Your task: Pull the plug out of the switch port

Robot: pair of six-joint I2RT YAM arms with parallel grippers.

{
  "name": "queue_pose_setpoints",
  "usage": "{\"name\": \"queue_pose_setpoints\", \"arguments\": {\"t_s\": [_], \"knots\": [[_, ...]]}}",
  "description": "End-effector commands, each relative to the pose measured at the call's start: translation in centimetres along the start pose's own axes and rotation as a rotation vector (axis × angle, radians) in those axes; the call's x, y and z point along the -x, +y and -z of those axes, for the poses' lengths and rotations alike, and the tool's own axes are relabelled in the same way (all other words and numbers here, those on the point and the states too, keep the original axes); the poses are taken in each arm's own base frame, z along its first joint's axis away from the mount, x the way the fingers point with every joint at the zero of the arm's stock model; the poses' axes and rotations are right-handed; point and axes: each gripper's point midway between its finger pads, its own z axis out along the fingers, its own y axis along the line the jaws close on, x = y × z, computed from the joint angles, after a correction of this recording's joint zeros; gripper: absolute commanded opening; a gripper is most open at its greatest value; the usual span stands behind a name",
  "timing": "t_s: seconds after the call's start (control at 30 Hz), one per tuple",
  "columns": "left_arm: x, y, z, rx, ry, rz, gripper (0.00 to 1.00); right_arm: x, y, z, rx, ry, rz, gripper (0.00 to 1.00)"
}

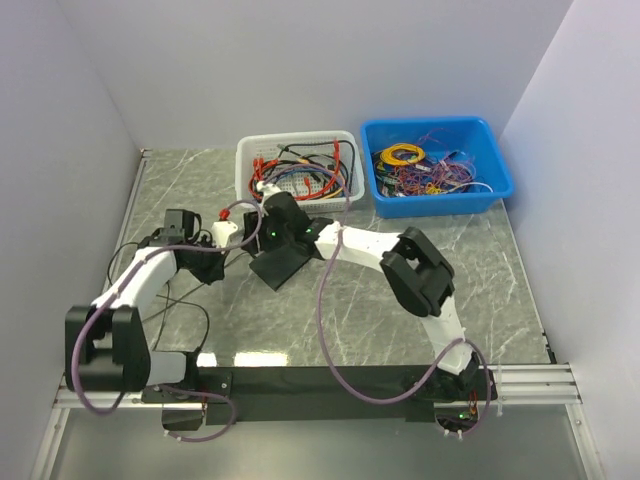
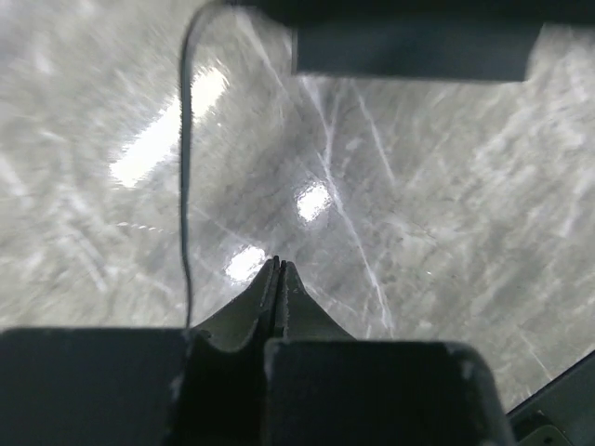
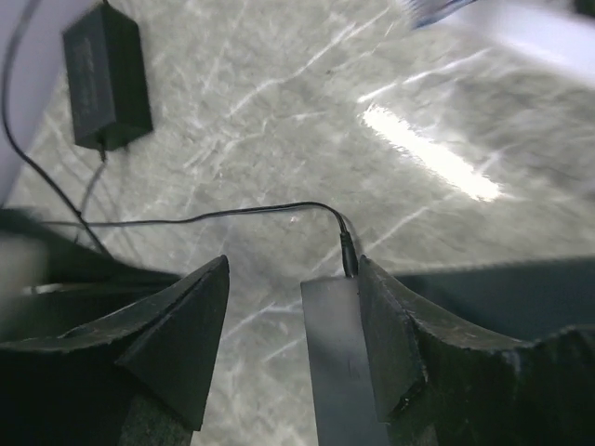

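The switch (image 1: 280, 264) is a flat black box on the marble table, tilted, below my right gripper (image 1: 272, 228). In the right wrist view its thin edge (image 3: 339, 353) stands between the open jaws. It rests against the right finger (image 3: 400, 334), and a gap separates it from the left finger. The black plug (image 3: 348, 251) sits in the switch's end, and its thin cable (image 3: 232, 216) runs off left. My left gripper (image 2: 279, 265) is shut with nothing between its fingers, just left of the switch in the top view (image 1: 222, 236). A black cable (image 2: 184, 186) passes beside it.
A black power brick (image 3: 107, 74) lies on the table, far left in the right wrist view. The white mesh basket (image 1: 295, 165) of wires and a blue bin (image 1: 435, 165) of wires stand at the back. A dark blurred block (image 2: 409, 42) crosses the top of the left wrist view.
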Motion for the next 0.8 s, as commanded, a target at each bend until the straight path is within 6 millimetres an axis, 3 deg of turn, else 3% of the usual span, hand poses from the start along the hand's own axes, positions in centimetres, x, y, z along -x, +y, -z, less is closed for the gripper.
{"name": "queue_pose_setpoints", "arguments": {"t_s": [0.0,0.17,0.23,0.37,0.47,0.5,0.6,0.63,0.67,0.77], "knots": [[1.5,-0.6,1.9,0.008,-0.074,-0.021,0.00,-0.4,1.2,-0.8,0.028,0.033,0.050,0.64],[0.6,-0.3,1.4,0.020,-0.054,-0.002,0.00,-3.6,-0.2,-0.6,-0.026,0.059,0.052,0.63],[-0.2,0.6,1.1,0.034,-0.037,0.040,0.00,-4.2,-0.5,-0.9,-0.035,0.058,0.058,0.63],[0.6,1.5,0.9,0.047,-0.051,0.063,0.01,-4.4,-0.7,-1.4,-0.072,0.047,0.131,0.63],[2.6,2.3,0.9,0.041,-0.088,0.055,0.24,-4.9,-1.9,-1.6,-0.145,0.061,0.200,0.63],[3.1,2.4,0.9,0.033,-0.096,0.047,0.39,-5.7,-2.4,-1.5,-0.160,0.085,0.220,0.63],[5.0,2.3,0.3,-0.001,-0.137,-0.033,0.58,-8.0,-2.8,-0.3,-0.140,0.106,0.306,0.62],[5.2,2.5,0.1,-0.001,-0.147,-0.052,0.60,-8.0,-2.0,0.7,-0.095,0.097,0.333,0.61],[6.6,2.2,-0.5,-0.015,-0.192,-0.135,0.62,-10.0,-3.0,1.4,-0.089,0.116,0.346,0.61],[7.8,3.0,-1.9,-0.022,-0.224,-0.263,0.64,-12.4,-3.9,3.1,-0.073,0.166,0.350,0.61]]}}
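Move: The plug, on the switch's forward-left edge, lies some 6 cm ahead of the shut left hand, 11 cm to its right and about 3 cm below. The switch's middle is about 4 cm ahead, 17 cm right and 3 cm below that hand. From the open right hand, the switch's middle lies about 4 cm back, 6 cm right and 9 cm down; the plug is 2 cm back, neither left nor right, and 9 cm down; the white basket's middle is roughly 19 cm ahead and 12 cm right. Towards the switch's plug end the right hand, fingers still wide, sinks about 6 cm, then eases back and right until it is low over the switch, the wrist twisting nearly 20 degrees. The left hand bobs up 2 cm and down with a slight shift left, then spreads its shut fingers and goes forward some 5 cm towards the plug. ##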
